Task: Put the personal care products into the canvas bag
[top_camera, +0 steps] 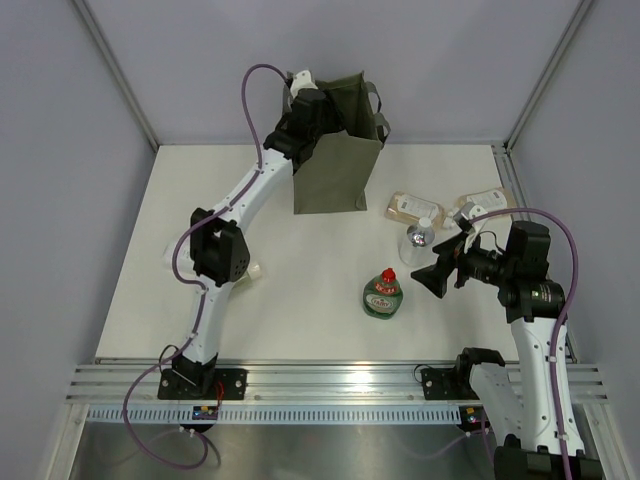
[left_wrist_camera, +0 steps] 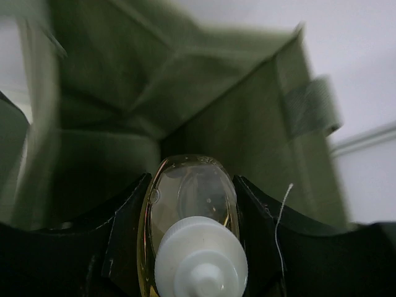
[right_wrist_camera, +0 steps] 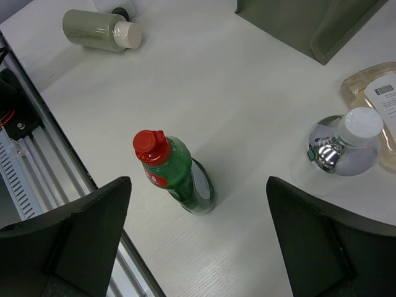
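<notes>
The olive-green canvas bag (top_camera: 340, 150) stands upright at the back of the table. My left gripper (top_camera: 305, 105) hangs over the bag's top left corner, shut on an amber bottle (left_wrist_camera: 192, 198) with a white cap; the bag's inside (left_wrist_camera: 247, 124) fills the view behind it. My right gripper (top_camera: 432, 275) is open and empty, hovering just above and to the right of the round dark-green bottle with a red cap (top_camera: 384, 295) (right_wrist_camera: 179, 176), which stands upright. A silver bottle (top_camera: 419, 240) (right_wrist_camera: 337, 151) stands behind it. Two beige pouches (top_camera: 415, 208) (top_camera: 487, 202) lie near the bag. A pale green bottle (right_wrist_camera: 99, 29) lies on its side.
An aluminium rail (top_camera: 330, 380) runs along the table's near edge, and the rail (right_wrist_camera: 37, 167) shows close to the green bottle in the right wrist view. Grey walls enclose the table. The left arm's elbow (top_camera: 218, 250) stands over the left part of the table.
</notes>
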{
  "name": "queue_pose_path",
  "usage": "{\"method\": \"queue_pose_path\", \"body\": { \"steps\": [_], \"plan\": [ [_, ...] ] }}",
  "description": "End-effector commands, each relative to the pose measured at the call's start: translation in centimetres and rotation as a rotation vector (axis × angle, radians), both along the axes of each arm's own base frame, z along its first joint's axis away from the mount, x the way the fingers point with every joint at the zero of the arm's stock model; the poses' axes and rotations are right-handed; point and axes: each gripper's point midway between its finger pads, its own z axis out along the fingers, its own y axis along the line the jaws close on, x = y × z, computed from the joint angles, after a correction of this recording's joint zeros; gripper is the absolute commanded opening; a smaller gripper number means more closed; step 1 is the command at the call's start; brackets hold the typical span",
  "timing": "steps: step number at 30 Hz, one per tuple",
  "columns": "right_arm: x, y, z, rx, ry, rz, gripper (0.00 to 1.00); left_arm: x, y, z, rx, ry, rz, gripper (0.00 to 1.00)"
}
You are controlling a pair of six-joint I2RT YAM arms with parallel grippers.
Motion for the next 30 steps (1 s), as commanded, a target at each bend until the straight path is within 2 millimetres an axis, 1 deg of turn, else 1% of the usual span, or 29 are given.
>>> {"method": "queue_pose_path", "body": {
  "steps": [1,2,3,4,5,7,8,9,10,11,12,13,14,15,16,17,18,19,20,21,22,23,24,25,26,27,28,29,30],
  "plan": [
    [0.3,0.1,0.5,0.009,-0.026,0.004,1.00,-1.4,-2.0,11.8,-0.156,-0.289,-0.108,0.17],
    [0.3,0.1,0.5,0.010,-0.023,0.005,0.99,-1.0,-2.5,10.1,-0.138,-0.259,-0.117,0.30],
    [0.4,0.1,0.4,0.010,-0.016,0.008,0.99,-0.9,-2.8,9.3,-0.132,-0.246,-0.134,0.39],
    [0.4,0.2,0.4,0.013,-0.012,0.011,0.99,-0.8,-3.3,8.6,-0.128,-0.232,-0.152,0.46],
    [0.5,0.2,0.3,0.015,0.000,0.013,0.99,-0.5,-3.8,7.1,-0.118,-0.209,-0.169,0.56],
    [0.5,0.3,0.2,0.025,0.021,0.024,1.00,-0.6,-4.9,5.5,-0.126,-0.181,-0.222,0.66],
    [0.8,0.3,0.3,0.028,0.035,0.031,1.00,-0.6,-5.1,4.8,-0.119,-0.167,-0.235,0.75],
    [0.8,0.4,0.3,0.027,0.040,0.043,0.99,-0.8,-5.6,4.3,-0.121,-0.160,-0.262,0.77],
    [0.7,0.5,0.6,0.033,0.055,0.057,0.99,-0.7,-5.7,3.7,-0.121,-0.150,-0.266,0.80],
    [0.9,0.5,0.4,0.031,0.077,0.062,1.00,-0.7,-5.7,3.6,-0.123,-0.149,-0.267,0.83],
    [1.0,0.4,0.3,0.025,0.088,0.066,1.00,-1.0,-6.0,3.7,-0.130,-0.147,-0.292,0.88],
    [1.3,0.3,0.7,0.016,0.081,0.061,1.00,-1.0,-5.9,3.8,-0.135,-0.149,-0.297,0.90],
    [1.7,0.2,0.6,0.011,0.094,0.062,1.00,-1.1,-5.8,4.1,-0.136,-0.151,-0.300,0.93],
    [1.8,0.1,0.8,0.004,0.091,0.064,0.99,-1.3,-5.7,4.5,-0.131,-0.160,-0.306,0.95],
    [1.9,0.1,0.8,0.000,0.098,0.061,1.00,-1.4,-5.2,5.4,-0.134,-0.174,-0.303,0.95],
    [2.1,0.0,1.2,-0.002,0.088,0.061,0.99,-1.5,-5.0,5.8,-0.132,-0.178,-0.302,0.96],
    [2.2,0.0,1.3,-0.007,0.085,0.064,0.99,-1.6,-4.8,6.4,-0.133,-0.188,-0.303,0.96],
    [2.0,0.1,1.5,-0.009,0.077,0.081,1.00,-1.9,-4.0,7.8,-0.128,-0.211,-0.305,0.97],
    [1.6,0.2,1.4,-0.019,0.070,0.108,0.99,-2.2,-3.7,8.8,-0.122,-0.230,-0.316,0.99],
    [0.9,0.2,0.8,-0.061,0.045,0.159,0.99,-2.7,-3.4,9.7,-0.095,-0.258,-0.331,0.99],
    [0.3,0.4,0.8,-0.077,0.019,0.207,0.99,-3.0,-2.8,10.9,-0.085,-0.282,-0.334,0.99],
    [-0.4,0.4,0.2,-0.107,-0.004,0.258,1.00,-4.1,-2.0,13.4,-0.084,-0.324,-0.344,0.99],
    [-1.6,0.3,-0.9,-0.168,-0.061,0.350,0.99,-4.7,-1.6,14.6,-0.077,-0.346,-0.353,0.99],
    [-2.5,0.3,-1.8,-0.187,-0.077,0.402,0.99,-5.0,-0.5,15.6,-0.073,-0.358,-0.340,0.99],
    [-3.0,0.4,-2.5,-0.212,-0.101,0.452,1.00,-6.9,0.5,18.5,-0.080,-0.399,-0.348,0.99],
    [-3.3,0.3,-3.3,-0.253,-0.129,0.499,0.99,-7.4,1.0,18.1,-0.061,-0.391,-0.351,0.99],
    [-3.8,0.4,-4.3,-0.264,-0.117,0.526,1.00,-8.0,1.9,18.7,-0.050,-0.402,-0.347,0.99],
    [-4.2,0.9,-5.0,-0.283,-0.119,0.575,0.99,-10.3,3.2,21.5,-0.050,-0.449,-0.340,0.99],
    [-3.7,0.7,-5.9,-0.335,-0.125,0.581,1.00,-10.7,3.7,20.1,-0.017,-0.421,-0.339,0.99]
  ]
}}
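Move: My left hand is already in the canvas bag's mouth with the amber bottle; the bag's middle lies about 1 cm ahead, straight in line sideways, some 13 cm below. The flat-lying bottle is about 9 cm back, 22 right, 26 below. From my right hand, the green bottle is roughly 4 cm ahead, 10 left and 14 below; the clear bottle stands some 14 ahead, 3 left, 13 below. I dip my left hand a little while carrying it about 5 cm to the right, open the fingers wide to let go of the amber bottle inside the bag, then lift up and back out, swinging left again as the hand turns clockwise and its fingertips tilt up. My open right hand first edges forward, then draws back and sinks some 4 cm, turning counter-clockwise beside the green bottle. ##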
